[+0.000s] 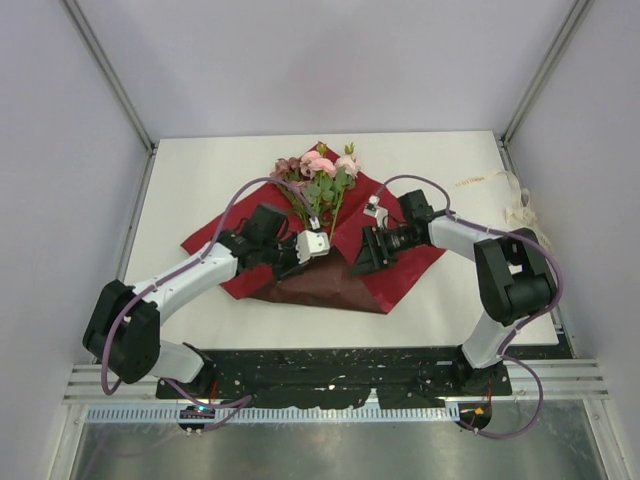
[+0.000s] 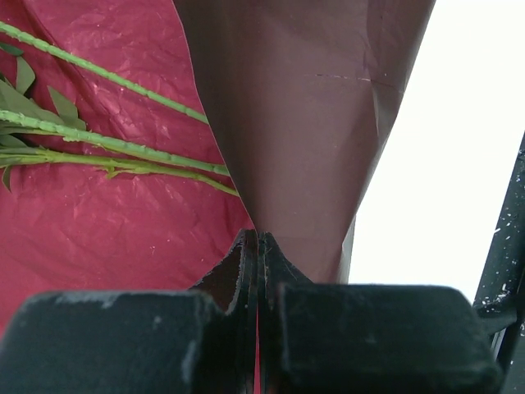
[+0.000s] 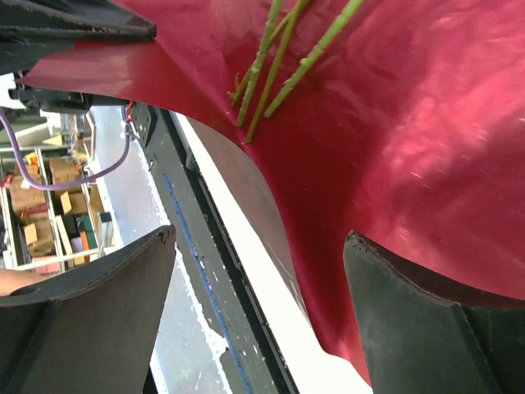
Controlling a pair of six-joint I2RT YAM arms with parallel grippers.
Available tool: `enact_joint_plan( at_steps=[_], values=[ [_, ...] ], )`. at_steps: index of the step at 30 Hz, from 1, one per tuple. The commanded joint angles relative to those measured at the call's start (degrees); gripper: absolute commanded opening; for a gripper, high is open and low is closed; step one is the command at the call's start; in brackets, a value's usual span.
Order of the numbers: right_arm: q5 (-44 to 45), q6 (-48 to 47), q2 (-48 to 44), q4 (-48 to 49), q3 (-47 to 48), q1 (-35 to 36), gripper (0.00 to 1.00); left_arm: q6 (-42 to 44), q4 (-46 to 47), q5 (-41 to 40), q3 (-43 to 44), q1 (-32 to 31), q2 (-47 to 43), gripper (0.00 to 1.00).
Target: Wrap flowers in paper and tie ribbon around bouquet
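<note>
The dark maroon paper (image 1: 405, 268) lies spread on the table with the flowers (image 1: 320, 170) on it, pink blooms at the far end and stems (image 2: 123, 148) pointing toward me. My left gripper (image 1: 305, 250) is shut on a corner of the paper (image 2: 303, 107), lifted so that its brownish underside folds over toward the stems. My right gripper (image 1: 365, 258) hovers open over the paper's right half. Between its spread fingers (image 3: 426, 312) runs the paper's near edge (image 3: 385, 164), apart from both. The cream ribbon (image 1: 505, 190) lies loose at the table's right edge.
White walls and metal frame posts (image 1: 110, 80) close in the table on three sides. A black base plate (image 1: 330, 365) runs along the near edge. A purple cable (image 1: 240, 200) loops above the left arm.
</note>
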Motion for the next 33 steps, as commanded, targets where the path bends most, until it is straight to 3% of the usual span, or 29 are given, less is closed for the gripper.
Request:
enact_joint_plan(
  at_steps=[1,6,8,11,12,16,18,22,27,33],
  values=[
    [0.4,6.2,-1.9,15.6,-1.9,5.0,0.88,-1.2,0.9,0.5,0.2,0.6,0.1,0.00],
    [4.3,4.1,2.2,17.3,1.3,8.8,0.83,-0.9,0.3,-0.2,1.0,1.6,1.1,0.00],
    [3.8,3.2,4.2,16.1,2.9,9.2,0.72,-1.5,0.2,-0.6,1.7,2.2,1.6,0.00],
    [3.9,2.5,6.0,15.4,5.0,9.3,0.17,-4.9,-0.7,-0.7,3.5,3.5,2.7,0.01],
    [5.2,2.1,6.1,15.0,5.6,9.3,0.06,-6.4,-1.5,-0.7,4.1,4.2,2.9,0.07],
    [9.0,1.3,8.0,11.6,10.2,9.3,0.06,-15.7,-3.1,2.2,4.9,9.5,0.9,0.73],
    [11.2,1.0,8.2,10.6,11.0,9.3,0.06,-21.9,-3.4,6.0,4.0,13.6,-1.1,0.91],
    [12.6,0.8,7.9,9.9,12.0,9.3,0.06,-32.7,-2.7,10.7,-1.4,19.2,-5.0,0.96],
    [15.1,-1.9,7.9,7.7,11.7,9.3,0.06,-43.3,2.5,11.1,-10.1,20.3,-5.5,0.91],
    [14.9,-2.4,5.3,7.6,8.9,9.3,0.06,-48.0,8.5,11.6,-17.4,21.7,-5.9,0.94]
  ],
)
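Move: My left fingers already pinch the brown flap folded up from the paper's near corner. The paper's near-left edge, which they go to next, lies about 8 cm left, 4 cm back and 6 cm below. From my open right hand, the flap's right edge is some 6 cm left, 1 cm ahead and slightly lower. Where the stems pass under the flap is about 10 cm left, 4 cm ahead and 4 cm below; the flower heads sit 22 cm ahead, 12 cm left and 4 cm below. I slide my right hand about 6 cm left onto the flap's right edge, pinch it shut and draw it some 4 cm forward over the stems, sinking slightly. As the right closes, my left opens wide and lets go, lifts off forward and left, then swings back and down around the near-left paper edge, turning some 45 degrees counter-clockwise with fingers open. ##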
